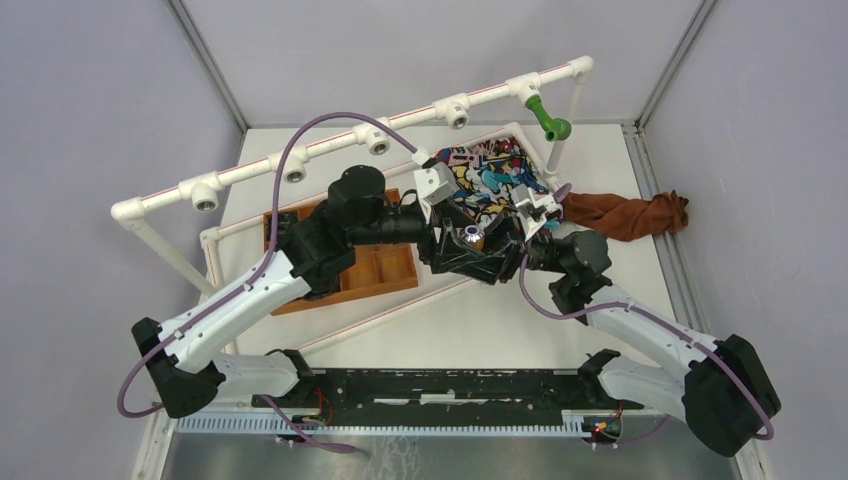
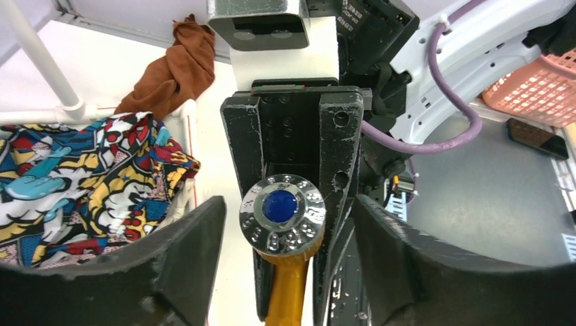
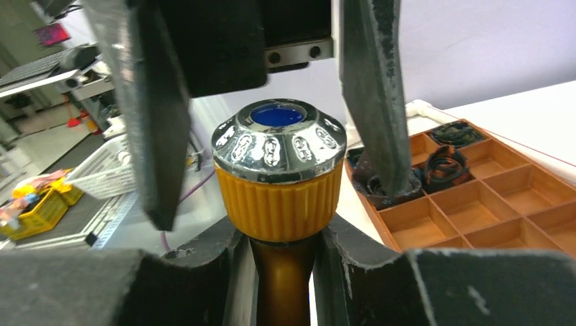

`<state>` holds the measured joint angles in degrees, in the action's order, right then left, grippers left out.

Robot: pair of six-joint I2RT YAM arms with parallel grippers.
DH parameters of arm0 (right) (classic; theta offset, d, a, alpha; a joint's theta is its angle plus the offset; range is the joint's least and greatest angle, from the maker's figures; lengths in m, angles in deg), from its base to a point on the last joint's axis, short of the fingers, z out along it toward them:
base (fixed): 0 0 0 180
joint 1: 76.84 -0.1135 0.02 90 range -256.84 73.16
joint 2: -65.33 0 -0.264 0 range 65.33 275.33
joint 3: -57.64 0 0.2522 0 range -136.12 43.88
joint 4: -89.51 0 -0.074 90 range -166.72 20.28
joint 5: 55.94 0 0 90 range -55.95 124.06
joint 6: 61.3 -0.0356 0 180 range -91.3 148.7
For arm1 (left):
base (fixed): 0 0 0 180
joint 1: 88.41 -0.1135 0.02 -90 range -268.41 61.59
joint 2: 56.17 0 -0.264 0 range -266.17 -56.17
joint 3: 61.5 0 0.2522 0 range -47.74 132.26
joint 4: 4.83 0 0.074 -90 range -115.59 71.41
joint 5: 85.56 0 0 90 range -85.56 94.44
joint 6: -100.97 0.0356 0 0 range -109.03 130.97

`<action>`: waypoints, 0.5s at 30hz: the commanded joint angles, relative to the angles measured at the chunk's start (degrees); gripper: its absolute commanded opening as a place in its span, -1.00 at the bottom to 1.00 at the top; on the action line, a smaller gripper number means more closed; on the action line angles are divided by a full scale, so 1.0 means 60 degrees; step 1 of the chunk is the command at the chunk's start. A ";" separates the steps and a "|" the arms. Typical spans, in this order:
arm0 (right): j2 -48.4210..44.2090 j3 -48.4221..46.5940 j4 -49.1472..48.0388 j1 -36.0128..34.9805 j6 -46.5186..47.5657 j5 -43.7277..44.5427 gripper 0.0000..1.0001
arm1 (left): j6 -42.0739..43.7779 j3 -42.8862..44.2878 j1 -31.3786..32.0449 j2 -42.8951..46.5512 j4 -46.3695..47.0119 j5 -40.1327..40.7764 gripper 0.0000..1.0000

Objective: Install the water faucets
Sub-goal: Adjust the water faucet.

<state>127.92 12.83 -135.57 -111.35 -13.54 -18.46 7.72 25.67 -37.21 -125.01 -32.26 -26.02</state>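
Note:
The orange-yellow water faucet (image 3: 278,197), with a chrome knob cap and a blue centre, is held in mid-air above the table's middle (image 1: 470,237). My right gripper (image 3: 284,255) is shut on its neck just below the ribbed knob. My left gripper (image 2: 289,217) faces it from the other side. Its fingers (image 2: 190,238) stand open on either side of the knob (image 2: 282,207) with a gap on both sides. The green water faucet (image 1: 548,120) hangs from a fitting near the right end of the white pipe rail.
The white pipe frame (image 1: 300,160) carries several T-fittings with threaded openings across the back. A wooden compartment tray (image 1: 375,272) lies under the left arm. A colourful cloth (image 1: 490,180) and a brown cloth (image 1: 630,215) lie at the back right.

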 commanded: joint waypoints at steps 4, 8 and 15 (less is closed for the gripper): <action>-0.1649 -0.1318 0.5527 -0.0048 0.4408 0.3433 -1.00 | 0.0398 0.1634 0.0051 -0.0038 -0.0669 0.1679 0.97; -0.2201 -0.2119 0.7338 -0.0058 0.6626 0.5900 -1.00 | 0.0723 0.2873 0.0029 -0.0158 -0.1342 0.3049 0.99; -0.1516 -0.3707 0.8188 -0.0763 0.9464 0.8999 -1.00 | -0.0126 0.6540 -0.1288 -0.2144 -0.2832 0.3623 0.99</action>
<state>116.42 -3.58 -91.51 -112.66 28.38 19.31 9.32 54.30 -38.74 -130.83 -43.74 -6.81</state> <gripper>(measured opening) 0.359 0.993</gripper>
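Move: The right hand grips the yellow faucet by its body. The empty socket in the raised white rail lies about 25 cm ahead of this hand, 3 cm left and 4 cm higher. The green faucet hangs some 16 cm to the hand's right and 24 cm ahead; the next empty socket is about 17 cm left, 19 cm ahead. The left hand's fingers, just easing open, straddle the faucet, whose middle is roughly 2 cm right and 3 cm below. Spread the left fingers fully and lift the left gripper off the faucet, chiefly up about 14 cm, drifting forward and a little left. Keep the right grip shut on the body and carry the faucet forward some 10 cm towards the rail, also right and up, swinging the right wrist clockwise and tipping its fingers upward. ##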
